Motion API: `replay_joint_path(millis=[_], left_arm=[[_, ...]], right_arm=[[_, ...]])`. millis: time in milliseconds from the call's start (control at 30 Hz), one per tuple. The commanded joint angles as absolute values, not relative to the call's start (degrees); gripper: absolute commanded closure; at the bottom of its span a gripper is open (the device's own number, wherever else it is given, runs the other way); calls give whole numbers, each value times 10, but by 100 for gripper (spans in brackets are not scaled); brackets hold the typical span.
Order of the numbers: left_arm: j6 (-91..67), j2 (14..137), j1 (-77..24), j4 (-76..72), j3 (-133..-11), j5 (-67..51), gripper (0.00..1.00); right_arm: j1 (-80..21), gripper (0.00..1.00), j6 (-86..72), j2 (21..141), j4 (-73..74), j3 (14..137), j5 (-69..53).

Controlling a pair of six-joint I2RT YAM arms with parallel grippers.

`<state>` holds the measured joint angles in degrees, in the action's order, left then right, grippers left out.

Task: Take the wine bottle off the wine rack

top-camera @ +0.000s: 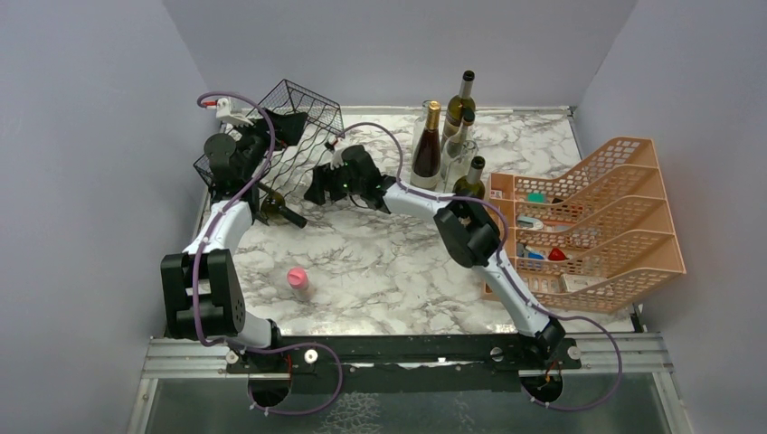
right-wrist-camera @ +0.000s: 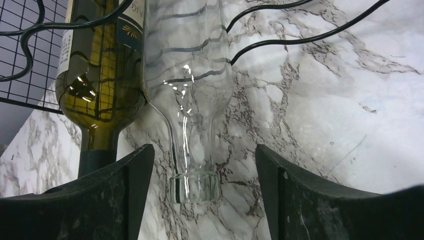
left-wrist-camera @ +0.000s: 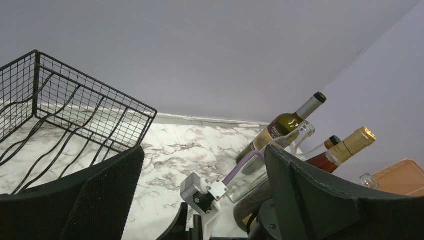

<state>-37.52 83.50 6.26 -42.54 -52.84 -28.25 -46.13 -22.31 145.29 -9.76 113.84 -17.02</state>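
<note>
The black wire wine rack stands at the back left, tilted; the left wrist view shows its mesh. A clear glass wine bottle lies in the rack, neck toward me. Its mouth sits between the fingers of my right gripper, which is open with a gap on each side. A green wine bottle lies beside it on the left, also seen from above. My right gripper is at the rack's front. My left gripper hovers open by the rack's top, holding nothing.
Several upright bottles stand at the back centre. A peach tiered organizer fills the right side. A small pink object sits on the marble table in front of the left arm.
</note>
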Motion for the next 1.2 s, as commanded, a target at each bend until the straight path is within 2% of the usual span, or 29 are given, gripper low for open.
replay_joint_path(millis=[0, 200, 400, 667, 733, 1000, 1167], left_arm=[[-382, 836, 65, -446, -546, -300, 4], [-385, 839, 66, -446, -547, -301, 4], [-391, 841, 69, -446, -547, -302, 4], [-395, 840, 70, -447, -548, -304, 4], [-396, 840, 70, -447, -548, -304, 4], [-395, 841, 70, -448, -549, -305, 4], [-398, 849, 70, -447, -552, -313, 4]], right_arm=[[-464, 28, -228, 1495, -130, 1181, -212], [-464, 44, -240, 1518, -137, 1217, -214], [-464, 71, -256, 1526, -142, 1224, -237], [-464, 88, -235, 1452, -145, 1150, -217], [-464, 98, -226, 1425, -143, 1121, -210], [-464, 99, -195, 1292, -170, 961, -173], [-464, 99, -177, 1234, -134, 907, -156]])
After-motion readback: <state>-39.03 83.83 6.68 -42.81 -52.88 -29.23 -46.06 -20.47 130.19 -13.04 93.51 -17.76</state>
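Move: The clear glass bottle lies in the wine rack with its neck already between the right hand's open fingers; its middle is about 10 cm to the left, 6 cm ahead and 2 cm lower. The green bottle's middle is some 13 cm left, 1 cm ahead and 4 cm lower, and the rack's centre about 11 cm left and 8 cm ahead, 3 cm lower. From the left hand, the clear bottle is roughly 6 cm left, 1 cm ahead and 26 cm below. Easing left about 2 cm and slightly down along the clear bottle's neck, the right hand closes its fingers and pinches the neck just behind the mouth. Gripping it, the hand then reverses and draws the bottle out neck-first, some 6 cm to the right and 4 cm back, rising about 3 cm towards the end. ##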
